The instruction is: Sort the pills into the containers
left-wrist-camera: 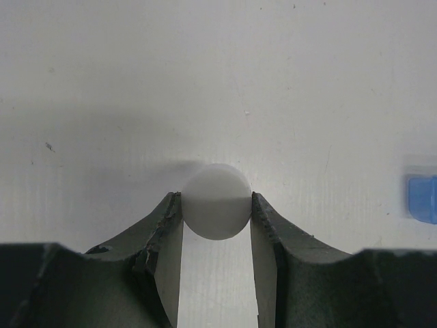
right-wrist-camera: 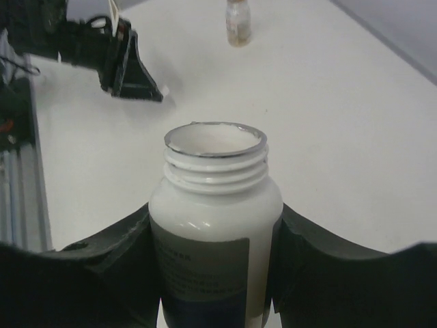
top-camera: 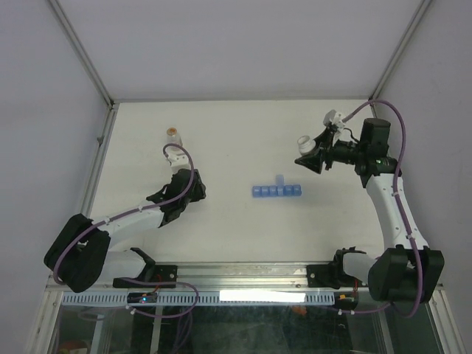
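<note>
The containers (top-camera: 276, 191) are a short blue strip of joined compartments lying at the table's middle, with one small lid (top-camera: 279, 179) standing open; their end (left-wrist-camera: 422, 198) shows at the right edge of the left wrist view. My left gripper (top-camera: 174, 153) (left-wrist-camera: 216, 205) is shut on a white round cap (left-wrist-camera: 216, 199) just above the table. My right gripper (top-camera: 310, 153) (right-wrist-camera: 215, 225) is shut on an open white bottle (right-wrist-camera: 215, 198) (top-camera: 304, 143), held up over the right side, mouth upwards. No pills are in view.
A small clear bottle with tan contents (top-camera: 173, 135) (right-wrist-camera: 238, 20) stands at the back left, just beyond the left gripper (right-wrist-camera: 130, 65). The table's metal rail (top-camera: 236, 274) runs along the near edge, between the arm bases.
</note>
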`<state>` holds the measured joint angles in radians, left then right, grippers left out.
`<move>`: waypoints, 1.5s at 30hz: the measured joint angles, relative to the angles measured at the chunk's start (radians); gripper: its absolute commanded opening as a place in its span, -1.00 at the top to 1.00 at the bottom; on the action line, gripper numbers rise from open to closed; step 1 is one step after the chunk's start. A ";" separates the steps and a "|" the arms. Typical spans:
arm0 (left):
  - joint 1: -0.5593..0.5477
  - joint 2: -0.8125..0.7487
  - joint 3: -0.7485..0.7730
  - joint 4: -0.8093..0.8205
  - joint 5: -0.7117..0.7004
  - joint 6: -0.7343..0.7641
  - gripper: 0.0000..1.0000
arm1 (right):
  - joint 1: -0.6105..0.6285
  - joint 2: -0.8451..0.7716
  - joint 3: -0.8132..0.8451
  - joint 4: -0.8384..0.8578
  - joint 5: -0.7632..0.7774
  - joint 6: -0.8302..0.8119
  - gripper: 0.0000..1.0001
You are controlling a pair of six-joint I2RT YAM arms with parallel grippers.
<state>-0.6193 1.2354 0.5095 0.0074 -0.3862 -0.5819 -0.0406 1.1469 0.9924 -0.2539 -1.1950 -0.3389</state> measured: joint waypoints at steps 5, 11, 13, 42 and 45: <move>0.006 0.072 0.000 0.017 0.001 0.000 0.60 | 0.006 0.012 0.006 -0.334 0.075 -0.391 0.93; 0.006 0.094 -0.002 0.027 -0.003 -0.001 -0.05 | 0.064 0.050 -0.006 -0.485 0.203 -0.627 0.94; 0.006 0.094 -0.003 0.037 -0.005 -0.001 -0.15 | 0.090 0.072 -0.024 -0.510 0.254 -0.673 0.94; -0.175 -0.089 -0.338 0.817 0.610 0.042 -0.98 | 0.278 0.382 0.023 -0.558 0.728 -0.751 0.90; -0.187 -0.051 -0.301 0.808 0.586 0.051 -0.98 | 0.294 0.406 0.036 -0.565 0.752 -0.750 0.90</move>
<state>-0.8059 1.1839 0.2085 0.8158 0.1993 -0.5308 0.2539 1.5528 1.0286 -0.8192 -0.4435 -1.0885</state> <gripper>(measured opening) 0.990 0.545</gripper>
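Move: From the right hand, which holds the open bottle, the pill organizer lies some 25 cm below, about 6 cm left and 2 cm back; its raised lid is about 3 cm ahead and 5 cm left. The left hand holds the white cap about 3 cm above the bare table spot directly below it. From the left hand the organizer is some 31 cm right and 1 cm ahead, the glass jar about 21 cm ahead and 10 cm left. Right lowers the bottle 22 cm towards the organizer, tipping fingers down; left dips, releases the cap, swings right, back. ##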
